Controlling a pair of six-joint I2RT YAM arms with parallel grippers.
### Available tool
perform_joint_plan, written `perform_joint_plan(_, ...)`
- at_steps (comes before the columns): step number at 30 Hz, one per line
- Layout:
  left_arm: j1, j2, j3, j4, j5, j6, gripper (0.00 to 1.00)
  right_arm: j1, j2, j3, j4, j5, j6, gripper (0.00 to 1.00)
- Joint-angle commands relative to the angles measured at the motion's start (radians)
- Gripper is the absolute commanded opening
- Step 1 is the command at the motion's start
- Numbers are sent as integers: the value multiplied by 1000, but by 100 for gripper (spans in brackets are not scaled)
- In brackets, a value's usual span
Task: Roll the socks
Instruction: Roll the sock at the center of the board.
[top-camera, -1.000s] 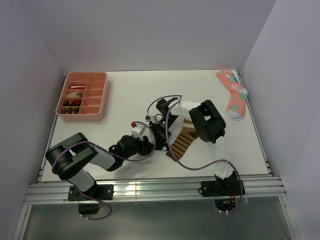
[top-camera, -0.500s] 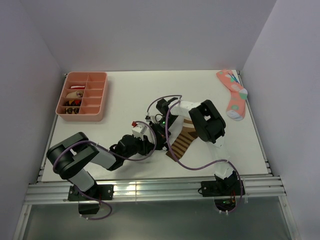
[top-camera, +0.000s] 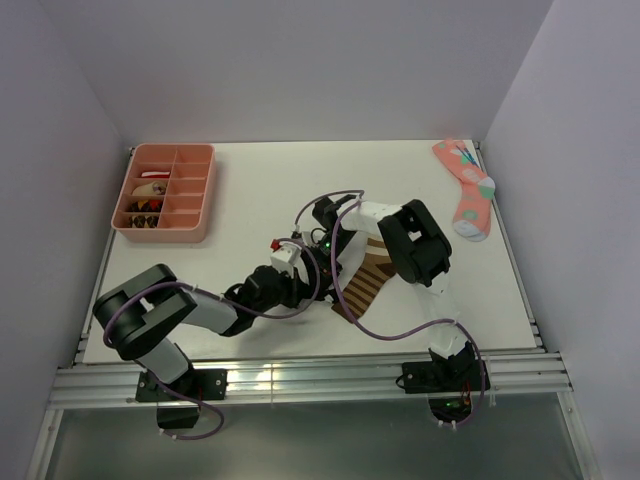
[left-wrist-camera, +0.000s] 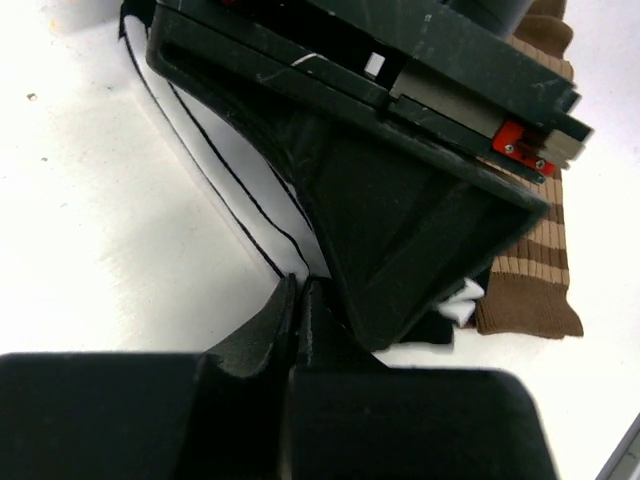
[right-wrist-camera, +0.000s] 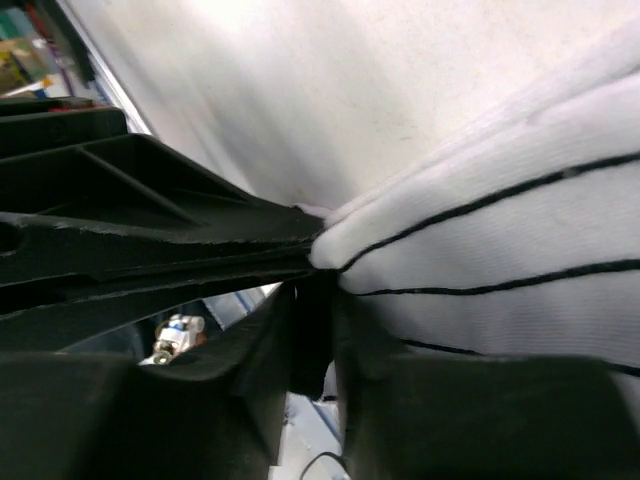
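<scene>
The white sock (right-wrist-camera: 520, 210) with thin black stripes lies bunched at the table's middle; its edge (left-wrist-camera: 228, 182) meets my left gripper (left-wrist-camera: 300, 287), which is shut on a fold of it. The left fingers (right-wrist-camera: 160, 235) reach in from the left and pinch that fold. My right gripper (right-wrist-camera: 315, 305) hangs right over the same spot with its jaws a little apart, next to the fold. The brown-and-tan striped sock (top-camera: 368, 285) lies flat just right of both grippers (top-camera: 305, 280), and its cuff (left-wrist-camera: 530, 280) shows behind the right gripper's body. From above, the white sock is hidden under the grippers.
A pink sock (top-camera: 468, 195) with coloured dots lies at the far right edge. A pink compartment tray (top-camera: 206, 195) holding small items stands at the back left. The right arm's elbow (top-camera: 415, 245) towers over the brown sock. Purple cables loop round both arms.
My left gripper has closed on the white sock's fold and shifted slightly right. The right gripper's jaws have parted a little from shut.
</scene>
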Motion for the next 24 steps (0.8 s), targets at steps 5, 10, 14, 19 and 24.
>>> perform_joint_plan(5,-20,-52,54,-221,-84,-58,0,-9,-48,-4,79,142,-4,46)
perform_joint_plan(10,-22,-95,70,-308,-133,-119,0,-38,-123,-27,117,165,4,53)
perform_joint_plan(14,-26,-107,75,-338,-151,-136,0,-67,-165,-44,135,173,-1,54)
perform_joint_plan(19,-26,-110,81,-353,-156,-145,0,-79,-205,-75,152,220,-51,54)
perform_joint_plan(24,-26,-112,96,-365,-145,-142,0,-79,-258,-110,169,231,-125,55)
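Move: The white striped sock is at both hands: its middle lies about 5 cm ahead and 3 cm to the left of the right hand, barely below it, and some 5 cm ahead and 2 cm to the right of the left hand. From the right hand, the brown striped sock's middle lies roughly 12 cm to the right and 5 cm ahead. Right fingers open wider, free the sock, move 5 cm forward and 4 right; left, still pinching, shifts slightly left. ##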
